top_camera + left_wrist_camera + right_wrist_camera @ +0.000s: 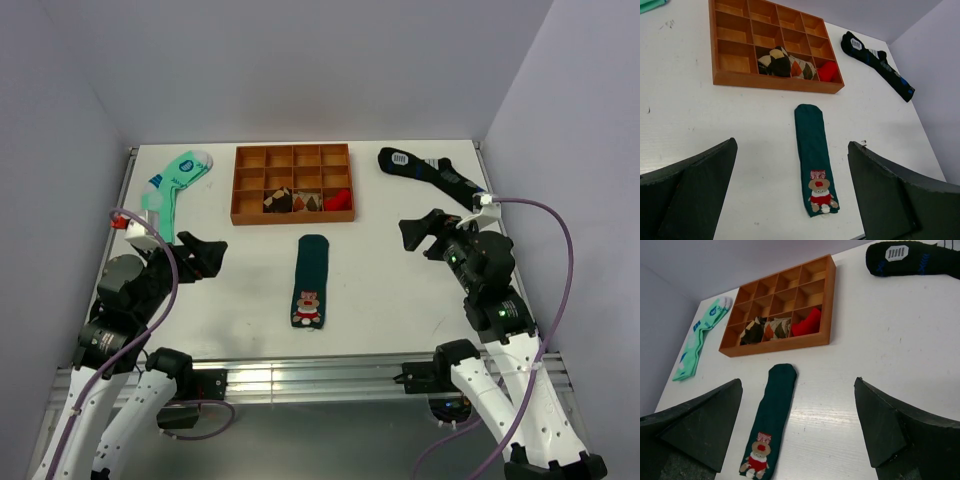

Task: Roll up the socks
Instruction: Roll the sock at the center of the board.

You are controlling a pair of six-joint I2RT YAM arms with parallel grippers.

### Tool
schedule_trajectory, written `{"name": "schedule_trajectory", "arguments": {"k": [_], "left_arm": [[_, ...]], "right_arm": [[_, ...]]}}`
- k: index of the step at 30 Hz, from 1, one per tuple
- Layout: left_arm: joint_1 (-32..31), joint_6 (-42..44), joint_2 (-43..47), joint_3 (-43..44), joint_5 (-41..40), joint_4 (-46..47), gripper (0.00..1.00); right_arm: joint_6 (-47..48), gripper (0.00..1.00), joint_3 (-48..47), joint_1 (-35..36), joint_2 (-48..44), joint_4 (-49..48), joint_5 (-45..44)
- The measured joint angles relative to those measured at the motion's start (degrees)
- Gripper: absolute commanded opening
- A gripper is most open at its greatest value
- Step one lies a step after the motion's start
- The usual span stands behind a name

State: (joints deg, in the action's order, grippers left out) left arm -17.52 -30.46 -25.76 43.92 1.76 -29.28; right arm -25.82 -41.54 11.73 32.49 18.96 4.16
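The dark teal-green socks lie flat and straight in the middle of the table, with the cartoon figure at the near end. They also show in the left wrist view and the right wrist view. My left gripper is open and empty, left of the socks and clear of them; its jaws stand wide apart. My right gripper is open and empty, right of the socks; its jaws stand wide apart too.
A wooden compartment tray stands behind the socks, with rolled socks in its front cells. A mint-green sock lies at the back left. A black sock with blue patches lies at the back right.
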Motion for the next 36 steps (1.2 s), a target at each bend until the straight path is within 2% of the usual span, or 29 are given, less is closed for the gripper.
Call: {"name": "schedule_trajectory", "arguments": {"k": [12,18,22,25,27,29,36], "left_arm": [[0.0,0.04,-0.63,0.0,0.52,0.37,1.0],[-0.09,-0.22,-1.73,0.02,0.92,1.05,0.99],[-0.11,-2.16,-5.49,0.09,0.87,1.36,0.99],[-0.11,-4.11,-8.02,-0.35,0.94,2.45,0.98],[-0.09,-5.68,-8.39,-2.14,1.57,3.72,0.97],[-0.11,-7.15,-8.02,-4.85,2.56,5.11,0.96],[-1.7,-12.87,-6.6,-14.56,4.74,9.51,0.95]], "right_arm": [[1.46,1.0,0.0,0.0,2.27,-0.02,0.94],[1.77,0.94,0.24,2.51,5.31,-1.84,1.55],[2.23,0.83,-0.02,12.17,11.91,-4.37,-2.58],[3.69,0.65,-1.05,20.2,19.65,-6.23,-4.96],[4.61,0.6,-1.22,24.0,23.26,-6.4,-6.86],[5.2,0.58,-1.16,27.04,25.18,-6.4,-8.57],[7.76,0.53,0.33,45.05,32.13,-10.4,-18.21]]}}
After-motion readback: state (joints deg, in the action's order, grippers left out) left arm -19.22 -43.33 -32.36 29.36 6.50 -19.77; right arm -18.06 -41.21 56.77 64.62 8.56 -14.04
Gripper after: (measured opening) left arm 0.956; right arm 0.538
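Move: The green sock lies flat with its middle about 24 cm to the right hand's left, level with it and some 26 cm below. From the left hand it is roughly 18 cm to the right and 3 cm ahead, equally far down. The wooden box's middle is about 29 cm beyond the green sock and 5 cm left of it. The black sock is some 29 cm ahead and 9 cm right of the right hand. Leftward and down, the right hand sweeps about 19 cm across towards the green sock, sinking some 13 cm and drawing back a little late on. It turns counter-clockwise, its left side dipping, while its fingers close to about half open. The left hand starts later, sinking about 10 cm and easing right towards the same sock, tipping its fingers down, gripper still wide. ##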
